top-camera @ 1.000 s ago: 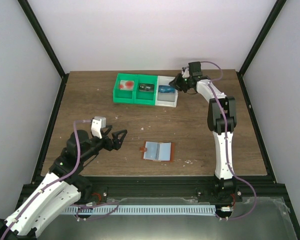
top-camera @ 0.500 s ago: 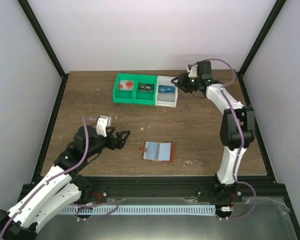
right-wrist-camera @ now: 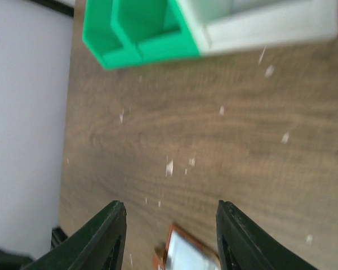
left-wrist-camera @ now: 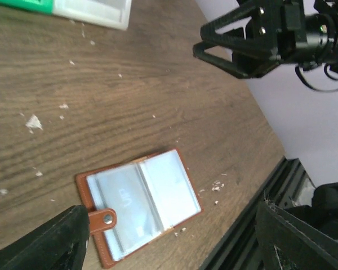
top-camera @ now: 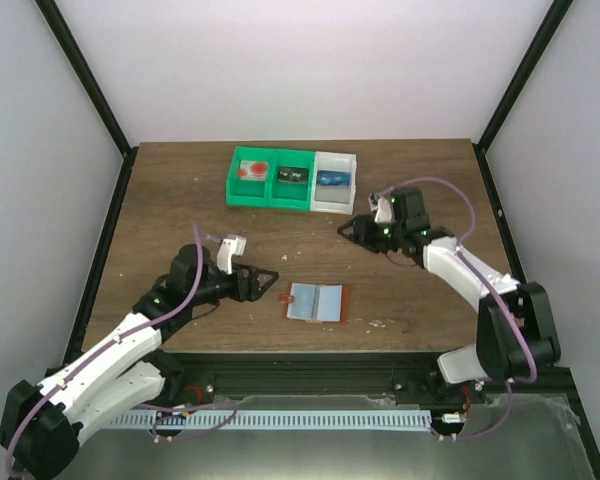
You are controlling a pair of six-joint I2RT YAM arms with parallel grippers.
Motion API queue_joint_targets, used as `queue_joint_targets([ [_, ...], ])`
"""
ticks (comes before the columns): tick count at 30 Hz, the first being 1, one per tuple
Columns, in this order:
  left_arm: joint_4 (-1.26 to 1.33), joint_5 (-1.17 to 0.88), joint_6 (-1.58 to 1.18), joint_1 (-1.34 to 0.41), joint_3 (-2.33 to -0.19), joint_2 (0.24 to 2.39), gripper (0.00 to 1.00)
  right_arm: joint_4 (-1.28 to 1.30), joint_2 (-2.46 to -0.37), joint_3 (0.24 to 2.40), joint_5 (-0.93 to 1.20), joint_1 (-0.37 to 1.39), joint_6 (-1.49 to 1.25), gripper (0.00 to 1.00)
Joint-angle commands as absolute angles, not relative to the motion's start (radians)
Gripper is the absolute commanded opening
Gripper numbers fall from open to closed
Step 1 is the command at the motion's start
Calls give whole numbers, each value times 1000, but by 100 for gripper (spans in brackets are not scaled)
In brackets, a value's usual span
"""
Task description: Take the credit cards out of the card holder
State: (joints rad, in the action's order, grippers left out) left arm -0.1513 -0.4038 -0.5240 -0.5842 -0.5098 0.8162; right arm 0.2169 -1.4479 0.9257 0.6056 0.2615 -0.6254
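Note:
The card holder (top-camera: pixel 316 302) lies open and flat on the table, orange-brown rim, two pale grey-blue panels, strap tab at its left. In the left wrist view the card holder (left-wrist-camera: pixel 138 205) shows faint lettering in one panel; whether a card sits inside I cannot tell. A bright blue credit card (top-camera: pixel 330 178) lies in the white bin. My left gripper (top-camera: pixel 272 283) is open just left of the holder, fingers (left-wrist-camera: pixel 62 242) wide apart, nothing between them. My right gripper (top-camera: pixel 352 230) hovers open behind and right of the holder, empty; the holder (right-wrist-camera: pixel 186 254) shows between its fingers (right-wrist-camera: pixel 110 236).
A row of bins stands at the back: two green bins (top-camera: pixel 270 178) with a red item and a dark item, then the white bin (top-camera: pixel 337 196). Small white crumbs (left-wrist-camera: pixel 32 121) dot the wood. The table's near edge and black rail (left-wrist-camera: pixel 253 225) run close by the holder.
The right arm has pulled back from the white bin toward the middle of the table, its jaws wider. The left arm has reached right, closer to the card holder.

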Motion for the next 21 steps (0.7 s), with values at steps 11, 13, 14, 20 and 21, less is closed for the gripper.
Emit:
queue_joint_targets([
  [11,246,-548,-696,-683,-360,1091,80,9,-1217,545,469,592,-822,45],
  [13,300,-552,-719,-696,-349,1142,80,-27,-1230,525,453,631,-850,45],
  [14,346,-561,-734,-698,-340,1164,80,-43,-1243,521,446,650,-860,44],
  [20,507,-562,-825,-698,-269,1230,84,-13,-1353,585,355,765,-867,44],
  [21,528,-562,-843,-698,-252,1232,84,-3,-1370,596,342,780,-865,44],
])
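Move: The open card holder lies about 16 cm back and 8 cm to the left of the right hand, some 15 cm below. From the left hand it is about 14 cm to the right, 1 cm back and 17 cm lower. Beyond the right hand, about 21 cm ahead, 4 cm left and 13 cm below, sits the white tray; the green bins join it on the left, level with it and some 22 cm left of that hand. Empty and half open, the right hand sweeps some 15 cm back, with a shorter leftward and downward share, from the open space before the white tray to just above the open card holder, turning slightly counter-clockwise. The left hand meanwhile sinks about 10 cm and edges right and a little back towards the holder's tab side, tipping forward some 20 degrees with its fingers staying wide, so that both hands close in on the holder from opposite sides. ##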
